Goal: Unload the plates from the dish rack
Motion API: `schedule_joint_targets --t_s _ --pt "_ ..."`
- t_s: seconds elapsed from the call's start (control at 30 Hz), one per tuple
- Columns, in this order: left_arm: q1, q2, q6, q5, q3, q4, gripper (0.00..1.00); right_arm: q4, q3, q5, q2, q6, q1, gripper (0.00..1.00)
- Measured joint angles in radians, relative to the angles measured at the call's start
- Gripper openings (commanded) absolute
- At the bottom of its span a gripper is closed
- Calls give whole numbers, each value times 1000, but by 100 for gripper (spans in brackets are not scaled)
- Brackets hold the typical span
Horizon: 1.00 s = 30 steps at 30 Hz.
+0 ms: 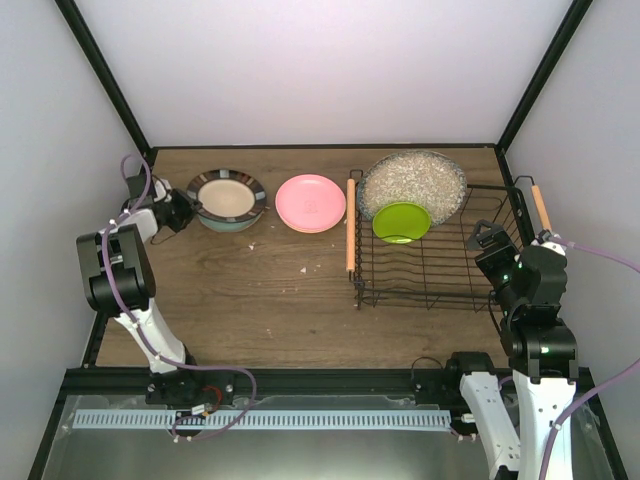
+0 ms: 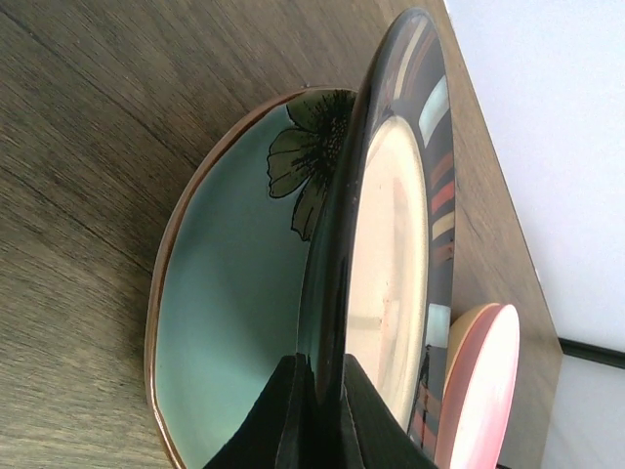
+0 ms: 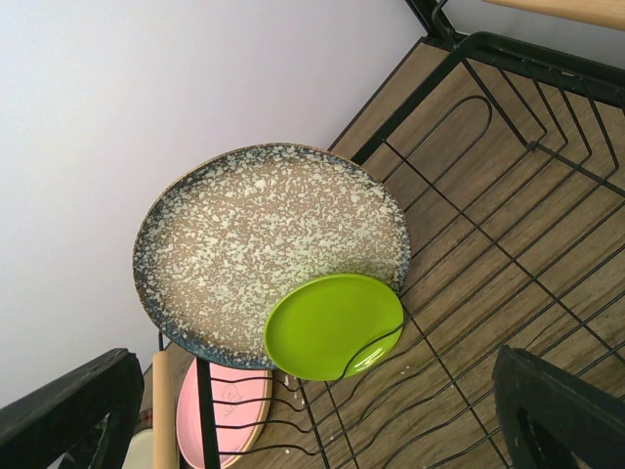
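The black wire dish rack (image 1: 430, 270) stands at the right with a wooden handle (image 1: 350, 225) on each side. A large speckled grey plate (image 1: 415, 185) (image 3: 264, 234) leans at its far end, and a small lime green plate (image 1: 401, 221) (image 3: 332, 322) rests against it. My right gripper (image 1: 490, 245) (image 3: 312, 371) hangs open over the rack's right side, holding nothing. At the far left my left gripper (image 1: 185, 210) (image 2: 327, 376) is shut on the rim of the cream plate with a dark striped rim (image 1: 228, 198) (image 2: 391, 254). That plate sits tilted over the mint flower plate (image 2: 234, 293).
A pink plate (image 1: 310, 203) (image 2: 483, 381) (image 3: 229, 415) lies on the wooden table (image 1: 260, 290) between the cream plate and the rack's left handle. White walls and black frame posts (image 1: 105, 75) close in the back and sides.
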State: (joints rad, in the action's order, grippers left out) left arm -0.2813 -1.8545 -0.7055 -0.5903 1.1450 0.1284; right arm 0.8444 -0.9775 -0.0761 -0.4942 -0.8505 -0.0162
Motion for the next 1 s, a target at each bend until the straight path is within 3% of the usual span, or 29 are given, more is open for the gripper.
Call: schedule_joint_targets --t_s 0.2,0.63,0.7,0.9,1.0 --pt "0 27 10 -5 -40 -8 4 0 0 0 0 0 0 100" --pt "0 42 56 34 -86 32 36 0 0 0 0 0 0 100" --pt "1 42 58 36 -85 32 46 0 0 0 0 0 0 100" --pt "0 5 69 48 -48 31 96 0 0 0 0 -1 0 100" --pt "1 -18 81 49 -14 29 100 0 0 0 0 -1 0 100"
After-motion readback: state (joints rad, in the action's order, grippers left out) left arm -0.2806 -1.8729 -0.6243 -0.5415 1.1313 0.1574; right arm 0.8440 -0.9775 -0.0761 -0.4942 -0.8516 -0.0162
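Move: The left hand holds the dark-rimmed plate tilted by its near-left rim. The mint plate it is being set on has its middle about 3 cm ahead, 8 cm to the hand's right and 4 cm below. The pink plate lies about 3 cm ahead, 29 cm right and 4 cm below. From the idle right hand, the mint plate is roughly 29 cm ahead, 54 cm left and 27 cm lower. Still pinching the rim of the dark-rimmed plate, the left hand draws back about 2.5 cm and, late in that pull, sinks some 2 cm, lowering the plate's raised side over the mint plate. The fingers begin to part as it sinks and then spread almost fully, letting go of the rim, while the hand stays low and eases about 2 cm forward again with hardly any turn of the wrist. ##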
